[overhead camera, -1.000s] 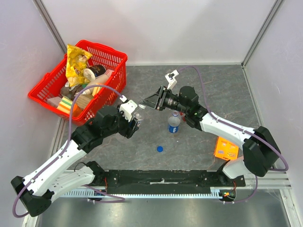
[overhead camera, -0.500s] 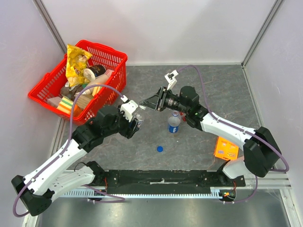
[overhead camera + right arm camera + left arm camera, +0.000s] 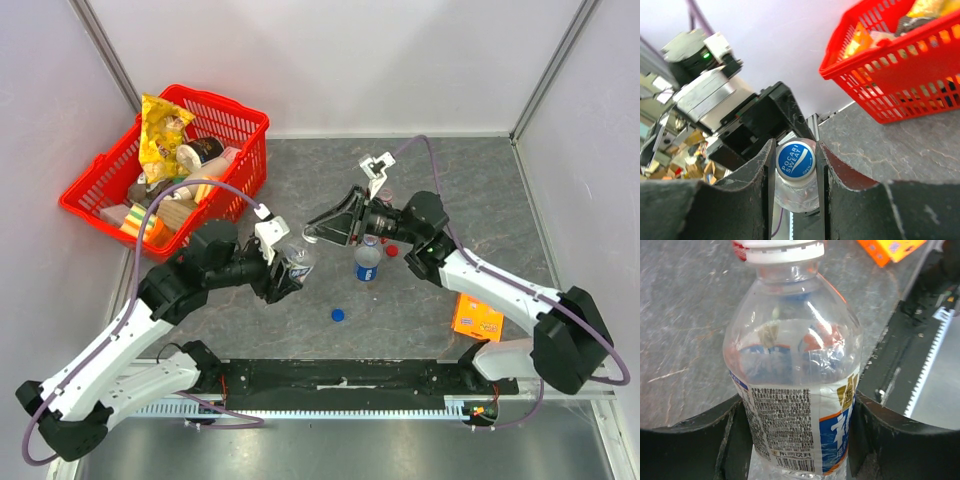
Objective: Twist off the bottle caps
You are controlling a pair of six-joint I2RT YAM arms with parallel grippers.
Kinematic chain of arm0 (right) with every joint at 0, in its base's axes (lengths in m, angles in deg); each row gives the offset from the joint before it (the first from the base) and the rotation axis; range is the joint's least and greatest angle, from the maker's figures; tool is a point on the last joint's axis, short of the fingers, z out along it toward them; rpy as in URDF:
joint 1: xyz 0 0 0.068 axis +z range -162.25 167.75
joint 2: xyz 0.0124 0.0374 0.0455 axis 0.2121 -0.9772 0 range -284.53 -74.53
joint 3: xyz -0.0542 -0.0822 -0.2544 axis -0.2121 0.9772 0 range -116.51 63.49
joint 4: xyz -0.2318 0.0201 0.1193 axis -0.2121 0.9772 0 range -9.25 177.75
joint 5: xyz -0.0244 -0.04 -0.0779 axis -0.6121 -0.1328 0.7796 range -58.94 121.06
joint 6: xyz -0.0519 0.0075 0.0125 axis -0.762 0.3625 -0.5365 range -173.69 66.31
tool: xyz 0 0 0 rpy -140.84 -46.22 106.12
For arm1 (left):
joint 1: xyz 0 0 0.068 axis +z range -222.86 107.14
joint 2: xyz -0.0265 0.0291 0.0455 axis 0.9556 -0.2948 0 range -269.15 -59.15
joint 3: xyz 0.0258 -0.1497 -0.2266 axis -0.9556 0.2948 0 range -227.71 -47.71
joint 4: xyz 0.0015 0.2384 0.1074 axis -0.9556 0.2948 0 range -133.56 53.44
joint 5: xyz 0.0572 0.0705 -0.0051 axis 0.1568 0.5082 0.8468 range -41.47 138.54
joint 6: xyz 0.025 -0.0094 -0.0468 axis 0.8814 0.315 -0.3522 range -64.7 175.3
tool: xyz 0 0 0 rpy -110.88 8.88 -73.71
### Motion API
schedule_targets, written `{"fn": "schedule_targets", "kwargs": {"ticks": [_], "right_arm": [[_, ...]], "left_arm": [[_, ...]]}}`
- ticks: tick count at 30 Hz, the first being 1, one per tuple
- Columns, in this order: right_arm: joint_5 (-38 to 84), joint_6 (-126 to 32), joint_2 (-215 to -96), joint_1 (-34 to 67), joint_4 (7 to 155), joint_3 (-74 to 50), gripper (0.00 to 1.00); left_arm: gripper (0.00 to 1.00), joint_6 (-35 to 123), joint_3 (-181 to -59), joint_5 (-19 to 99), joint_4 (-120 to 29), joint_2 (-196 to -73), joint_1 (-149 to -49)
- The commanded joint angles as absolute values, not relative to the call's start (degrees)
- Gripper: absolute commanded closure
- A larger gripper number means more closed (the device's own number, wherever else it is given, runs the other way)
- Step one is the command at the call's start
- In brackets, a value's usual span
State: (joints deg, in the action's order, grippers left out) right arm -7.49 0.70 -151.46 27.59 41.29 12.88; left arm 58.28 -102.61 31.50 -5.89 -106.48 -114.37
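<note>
My left gripper (image 3: 289, 268) is shut on the body of a clear bottle with a pale label (image 3: 795, 390), held tilted above the table. Its white cap with a blue centre (image 3: 795, 159) sits between the fingers of my right gripper (image 3: 795, 165), which is shut on it from both sides. From above, the right gripper (image 3: 312, 235) meets the bottle (image 3: 299, 258) at its neck. A blue-labelled bottle (image 3: 367, 261) stands upright just right of them, without a cap. A loose blue cap (image 3: 338, 314) lies on the table in front. A small red object (image 3: 392, 250) shows beside the right arm.
A red basket (image 3: 243, 118) full of snacks stands at the back left, also in the right wrist view as the red basket (image 3: 875, 75). An orange box (image 3: 477, 316) lies at the front right. The black rail (image 3: 340, 375) runs along the near edge.
Both grippers, still joined at the bottle, have shifted slightly right and toward the near edge. The right arm has swung right, uncovering the small red object.
</note>
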Motion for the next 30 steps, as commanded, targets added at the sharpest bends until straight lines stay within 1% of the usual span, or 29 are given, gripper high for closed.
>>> {"fn": "schedule_targets", "kwargs": {"ticks": [1,6,9,14,18,26,27,30], "right_arm": [[-18.50,-1.04,-146.26,29.24,34.35,13.30,1.00],[-22.64,-3.86,-142.04,29.24,33.83,14.62,1.00],[-24.22,-3.77,-139.76,29.15,30.58,15.85,1.00],[-26.33,-3.69,-136.59,29.24,23.73,18.31,1.00],[-27.12,-3.68,-134.83,29.24,20.29,19.37,1.00],[-26.16,-3.42,-134.56,29.24,19.23,19.46,1.00],[-25.90,-3.33,-134.56,29.15,19.23,19.46,0.99],[-24.14,-2.98,-134.65,29.24,19.32,19.46,0.75]], "left_arm": [[0.98,58.11,-106.15,16.74,-9.46,-106.43,-114.78],[0.98,58.03,-107.56,4.88,-10.86,-106.26,-114.78],[0.98,57.50,-108.44,-3.02,-11.92,-106.96,-114.78],[0.98,57.15,-109.32,-12.10,-12.89,-108.98,-114.78],[0.98,57.59,-109.06,-15.01,-12.89,-110.56,-114.78],[0.98,57.67,-108.71,-14.66,-12.98,-111.27,-114.78],[0.98,57.67,-108.62,-14.40,-12.98,-111.18,-114.78],[0.98,57.85,-108.27,-13.26,-12.89,-110.74,-114.78]]}}
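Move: The white cap on the held bottle is already pinched at the right hand's finger point; from the left hand, which grips the bottle body, the cap lies about 6 cm ahead, 5 cm right and 8 cm above. From the right hand, the loose blue cap lies some 8 cm back, 4 cm right and 32 cm below; the blue-label bottle stands about 2 cm ahead, 11 cm right and 23 cm below, and the red cap 9 cm ahead, 17 cm right and 32 cm below. Keeping their grips on bottle body and cap, both hands swing back towards the base, rising and drifting right, roughly 12 cm back and 7 cm up for the right hand and slightly less for the left, then ease to a stop. On the way the left hand swings clockwise while the right rolls the other way, twisting the cap against the bottle some 75 degrees counter-clockwise as one looks onto the cap's top. ##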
